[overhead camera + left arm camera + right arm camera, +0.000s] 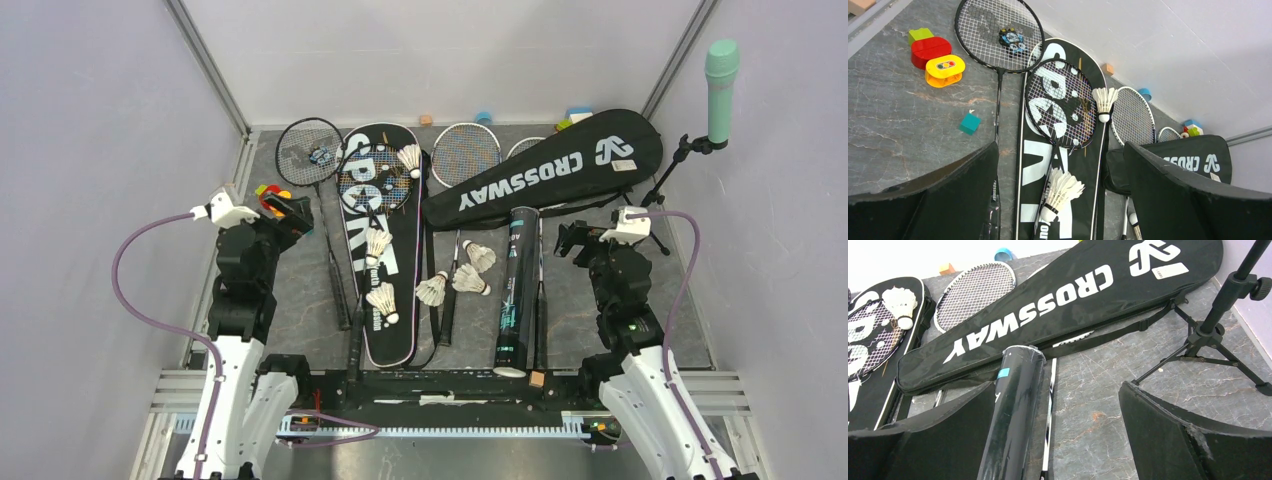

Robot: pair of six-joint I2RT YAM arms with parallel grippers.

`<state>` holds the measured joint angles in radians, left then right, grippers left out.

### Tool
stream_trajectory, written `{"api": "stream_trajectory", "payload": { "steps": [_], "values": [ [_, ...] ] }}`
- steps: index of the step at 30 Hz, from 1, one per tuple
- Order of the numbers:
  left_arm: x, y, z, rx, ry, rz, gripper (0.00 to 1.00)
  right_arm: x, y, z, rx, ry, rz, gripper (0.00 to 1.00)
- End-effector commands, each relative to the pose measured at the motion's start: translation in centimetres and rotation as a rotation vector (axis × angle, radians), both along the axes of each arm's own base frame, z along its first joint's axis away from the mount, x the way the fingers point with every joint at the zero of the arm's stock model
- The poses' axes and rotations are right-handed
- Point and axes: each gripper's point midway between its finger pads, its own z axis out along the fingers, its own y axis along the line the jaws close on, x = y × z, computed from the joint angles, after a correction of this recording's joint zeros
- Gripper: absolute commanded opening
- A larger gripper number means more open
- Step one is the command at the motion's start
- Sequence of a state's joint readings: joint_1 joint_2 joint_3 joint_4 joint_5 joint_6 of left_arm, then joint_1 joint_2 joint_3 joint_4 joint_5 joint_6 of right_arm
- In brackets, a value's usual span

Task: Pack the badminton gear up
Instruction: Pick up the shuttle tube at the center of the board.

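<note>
The black "SPORT" bag [378, 262] lies flat at centre-left with a racket [374, 181] and three shuttlecocks on it. A second racket [309, 150] lies left of the bag. The "CROSSWAY" bag [545, 170] lies slanted at the back right over two more rackets, one with a white frame [465, 153]. The long black tube [514, 290] lies lengthwise at centre-right, with three shuttlecocks [455, 275] left of it. My left gripper [1060, 147] is open and empty left of the SPORT bag. My right gripper [1056, 386] is open and empty, its left finger [948, 435] beside the tube [1015, 410].
A mint-green microphone [721, 75] on a black tripod stand [1215, 332] stands at the right wall, close to my right gripper [572, 240]. Coloured toy blocks [938, 57] lie at the left near my left gripper [288, 214]; more blocks [483, 117] line the back wall.
</note>
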<state>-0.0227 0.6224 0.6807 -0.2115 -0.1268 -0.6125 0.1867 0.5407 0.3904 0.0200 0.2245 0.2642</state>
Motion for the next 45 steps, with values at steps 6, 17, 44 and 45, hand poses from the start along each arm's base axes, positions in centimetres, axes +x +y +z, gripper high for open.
{"api": "stream_trajectory", "payload": {
  "steps": [6, 17, 44, 45],
  "values": [
    [0.8, -0.7, -1.3, -0.044, 0.029, -0.028, 1.00, -0.9, 6.1, -2.2, 0.011, 0.139, 0.366, 0.98],
    [2.0, -3.3, -4.2, -0.093, 0.110, -0.163, 1.00, -1.1, 9.5, -9.5, 0.090, 0.468, 0.369, 0.98],
    [0.2, -15.7, 2.9, 0.186, -0.362, -0.941, 1.00, -1.6, 15.7, -7.3, -0.067, 0.394, 0.533, 0.60],
    [-0.7, -17.1, 3.5, 0.280, -0.424, -1.032, 1.00, -2.0, 15.9, -7.0, -0.105, 0.414, 0.583, 0.60]
  ]
}}
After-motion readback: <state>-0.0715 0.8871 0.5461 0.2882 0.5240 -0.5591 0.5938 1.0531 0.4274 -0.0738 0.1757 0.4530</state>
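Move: The shuttle tube's middle lies about 12 cm left of the right hand, 8 cm back and some 17 below. From that same hand, two shuttlecocks are roughly 22 cm left and 3 back, a racket handle 6 left and 18 back, all near floor level, and the CROSSWAY bag's middle is 24 ahead and 5 left. From the left hand the tube is about 51 cm right, 10 back and 24 below. The tube is pinched from both sides, a little beyond its middle, by the right hand: it drops about 17 cm while swinging left and slightly back, tips down some 35 degrees and turns counter-clockwise, closes, then starts lifting. The empty left hand, wide open, dips and rises again as it travels right towards the tube, turning clockwise. ##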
